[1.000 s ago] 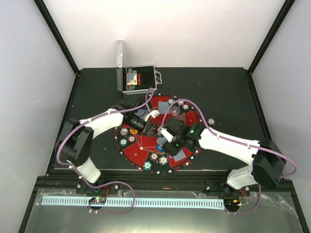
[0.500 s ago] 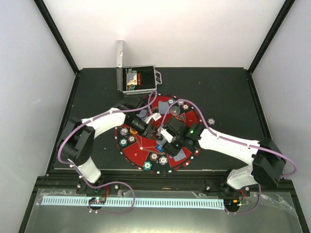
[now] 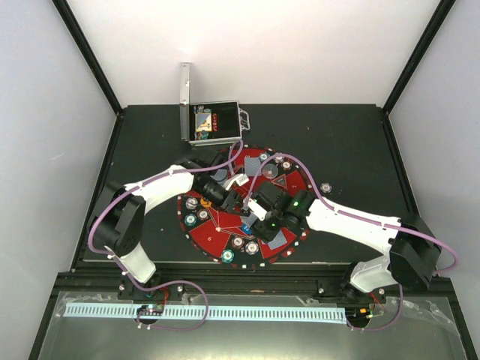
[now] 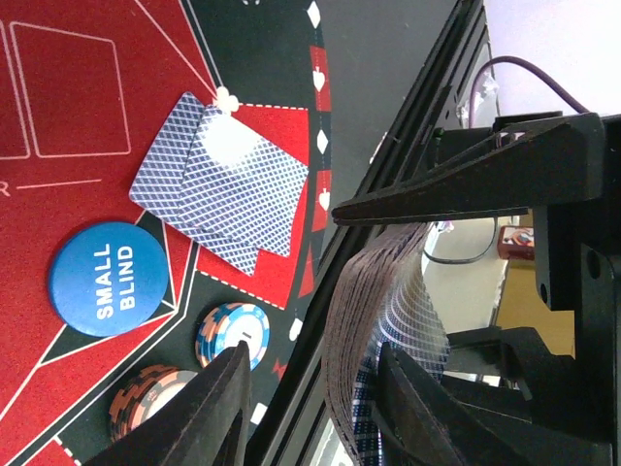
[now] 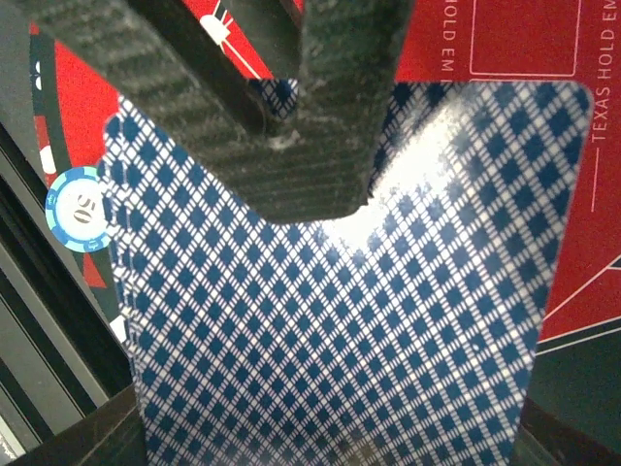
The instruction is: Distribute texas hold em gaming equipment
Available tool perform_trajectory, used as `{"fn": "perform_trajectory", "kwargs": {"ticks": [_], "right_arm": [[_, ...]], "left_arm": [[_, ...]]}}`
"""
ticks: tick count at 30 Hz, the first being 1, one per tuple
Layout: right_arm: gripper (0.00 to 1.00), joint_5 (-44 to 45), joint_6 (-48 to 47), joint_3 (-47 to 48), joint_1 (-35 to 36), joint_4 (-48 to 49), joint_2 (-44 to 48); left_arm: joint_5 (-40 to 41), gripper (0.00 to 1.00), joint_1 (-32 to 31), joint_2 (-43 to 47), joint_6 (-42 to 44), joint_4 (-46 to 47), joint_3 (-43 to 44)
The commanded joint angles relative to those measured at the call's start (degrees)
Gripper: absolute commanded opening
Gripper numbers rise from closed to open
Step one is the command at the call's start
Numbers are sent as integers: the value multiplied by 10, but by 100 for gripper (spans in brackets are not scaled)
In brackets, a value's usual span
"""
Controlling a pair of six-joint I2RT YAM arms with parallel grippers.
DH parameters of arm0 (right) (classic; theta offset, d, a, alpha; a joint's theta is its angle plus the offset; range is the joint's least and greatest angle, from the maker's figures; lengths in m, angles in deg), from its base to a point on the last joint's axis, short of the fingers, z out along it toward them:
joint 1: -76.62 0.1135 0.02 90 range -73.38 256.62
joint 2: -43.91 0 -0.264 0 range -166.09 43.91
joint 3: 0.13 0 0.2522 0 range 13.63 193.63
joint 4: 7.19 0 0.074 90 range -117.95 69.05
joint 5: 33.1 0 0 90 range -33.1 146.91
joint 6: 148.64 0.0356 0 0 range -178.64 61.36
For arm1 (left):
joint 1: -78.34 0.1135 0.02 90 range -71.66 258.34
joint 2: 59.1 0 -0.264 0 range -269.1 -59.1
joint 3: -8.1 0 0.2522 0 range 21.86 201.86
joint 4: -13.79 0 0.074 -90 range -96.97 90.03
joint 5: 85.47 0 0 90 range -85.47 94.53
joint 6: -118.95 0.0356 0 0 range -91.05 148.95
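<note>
My right gripper (image 5: 330,442) is shut on a deck of blue-diamond-backed playing cards (image 5: 330,311), holding it upright above the round red-and-black mat (image 3: 214,234). The left gripper (image 4: 312,361) straddles the deck's bowed edge (image 4: 374,320); its jaws stand apart, one finger against the deck's back and the other clear of it. Two cards (image 4: 223,189) lie face down on the mat. Next to them are a blue "SMALL BLIND" disc (image 4: 109,279), a blue-and-orange chip (image 4: 233,333) and a brown chip (image 4: 146,393). Both grippers (image 3: 247,201) meet over the mat's middle.
An open silver case (image 3: 214,124) stands behind the mat. Chips ring the mat's rim, including a teal one (image 5: 80,209) and one off the mat on the black table (image 3: 326,187). The two face-down cards (image 3: 279,238) lie at the mat's near right.
The left gripper's jaws have narrowed around the deck's edge, and the left arm has edged slightly toward the right gripper. The right gripper keeps holding the deck still.
</note>
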Motion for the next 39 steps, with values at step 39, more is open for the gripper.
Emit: {"fn": "perform_trajectory", "kwargs": {"ticks": [39], "right_arm": [[62, 62, 66, -1, -5, -3, 8]], "left_arm": [[93, 2, 99, 106, 7, -34, -17]]}}
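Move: The deck of cards is gripped in the right hand, its middle only about 1 cm ahead and 1 cm left of that hand's point. From the left hand the deck's middle is some 3 cm back, 3 cm right and 2 cm lower. Down on the mat, about 11 cm below the left hand, the small blind button lies 8 cm back and 2 cm right, a dealt pair of cards 12 cm back and 12 cm right, and the chip stacks 14 cm back and 2 cm right. The top card of the deck is drawn off by the left hand, whose finger is already over its face: the fingers ease left while closing from about a third open to shut, pinching the card, then pull away faster to the left, forward and slightly up, about 5 cm in all. The right hand keeps its hold on the deck and stays almost in place, turning a few degrees clockwise late on. ##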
